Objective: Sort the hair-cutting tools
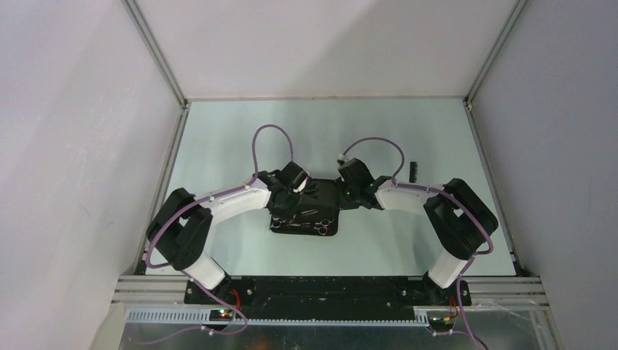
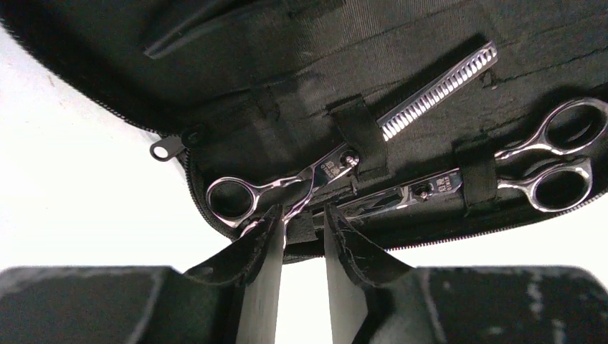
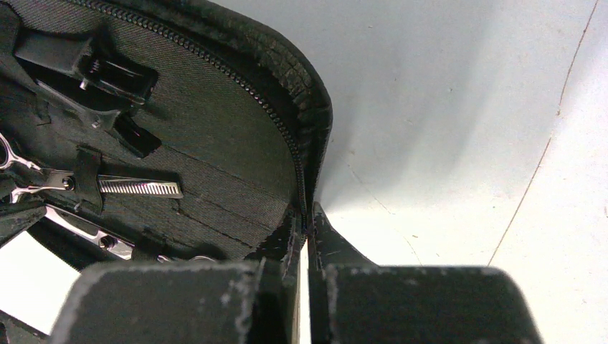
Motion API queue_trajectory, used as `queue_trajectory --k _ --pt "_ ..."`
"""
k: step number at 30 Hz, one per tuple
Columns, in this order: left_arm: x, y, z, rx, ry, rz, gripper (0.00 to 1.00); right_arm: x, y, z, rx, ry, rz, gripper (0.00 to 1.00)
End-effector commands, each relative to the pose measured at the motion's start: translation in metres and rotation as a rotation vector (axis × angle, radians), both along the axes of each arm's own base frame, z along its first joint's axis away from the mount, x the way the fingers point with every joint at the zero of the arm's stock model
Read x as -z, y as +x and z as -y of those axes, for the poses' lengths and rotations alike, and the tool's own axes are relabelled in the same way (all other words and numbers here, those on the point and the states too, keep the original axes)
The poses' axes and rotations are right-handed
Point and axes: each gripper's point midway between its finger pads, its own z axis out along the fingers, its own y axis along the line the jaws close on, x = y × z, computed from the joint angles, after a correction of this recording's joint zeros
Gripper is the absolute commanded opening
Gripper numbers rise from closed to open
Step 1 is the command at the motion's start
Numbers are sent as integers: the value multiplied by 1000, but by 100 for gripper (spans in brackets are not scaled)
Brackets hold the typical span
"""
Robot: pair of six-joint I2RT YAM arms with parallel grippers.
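Note:
The black zip case [image 1: 304, 213] lies open between both arms. Strapped inside it are toothed silver scissors [image 2: 301, 175] with a ring handle at the near edge, and a second pair of silver scissors [image 2: 552, 168] to the right. My left gripper [image 2: 302, 215] stands narrowly open. Its fingertips [image 2: 272, 226] straddle a small black strap and the toothed scissors' handle shank. My right gripper [image 3: 307, 218] is shut on the case's zipper rim [image 3: 305, 165]. Black clips [image 3: 107, 72] sit in the case's upper part. The toothed blade [image 3: 140, 188] also shows in the right wrist view.
A small slim black item [image 1: 413, 171] lies alone on the pale table [image 1: 240, 138], right of the case. Metal frame rails [image 1: 157, 65] and grey walls enclose the table. The zip pull [image 2: 165, 148] hangs at the case's left edge.

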Motion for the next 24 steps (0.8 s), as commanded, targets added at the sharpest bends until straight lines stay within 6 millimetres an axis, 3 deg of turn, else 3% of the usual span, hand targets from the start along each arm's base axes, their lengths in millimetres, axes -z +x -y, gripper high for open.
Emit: queue_trajectory --k 1,11,16,19,24 --pt "-1 -4 4 59 3 -23 32 -1 0 -11 -30 12 13 0" --pt "16 -9 -1 142 82 -75 28 -1 2 -14 -43 21 19 0" --pt "18 -3 -4 182 131 -78 15 -4 3 -17 -73 27 38 0" --pt "18 -1 -2 219 136 -80 2 -7 3 -21 -107 39 54 0" --pt "15 -3 9 386 137 -69 0 -13 2 -30 -185 67 87 0"
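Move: The handle of the thinning scissors lies in the case just under the left hand, about 2 cm left, 1 cm back and 2 cm down. From this hand the straight scissors' middle is some 6 cm right and 1 cm back, the black clips about 9 cm ahead and 7 cm right. From the right hand, already pinching the case's right rim, the handle is roughly 15 cm left, 4 cm back. Left fingers sink about 1.5 cm, turn clockwise and close on the thinning scissors' handle; right keeps the rim. ##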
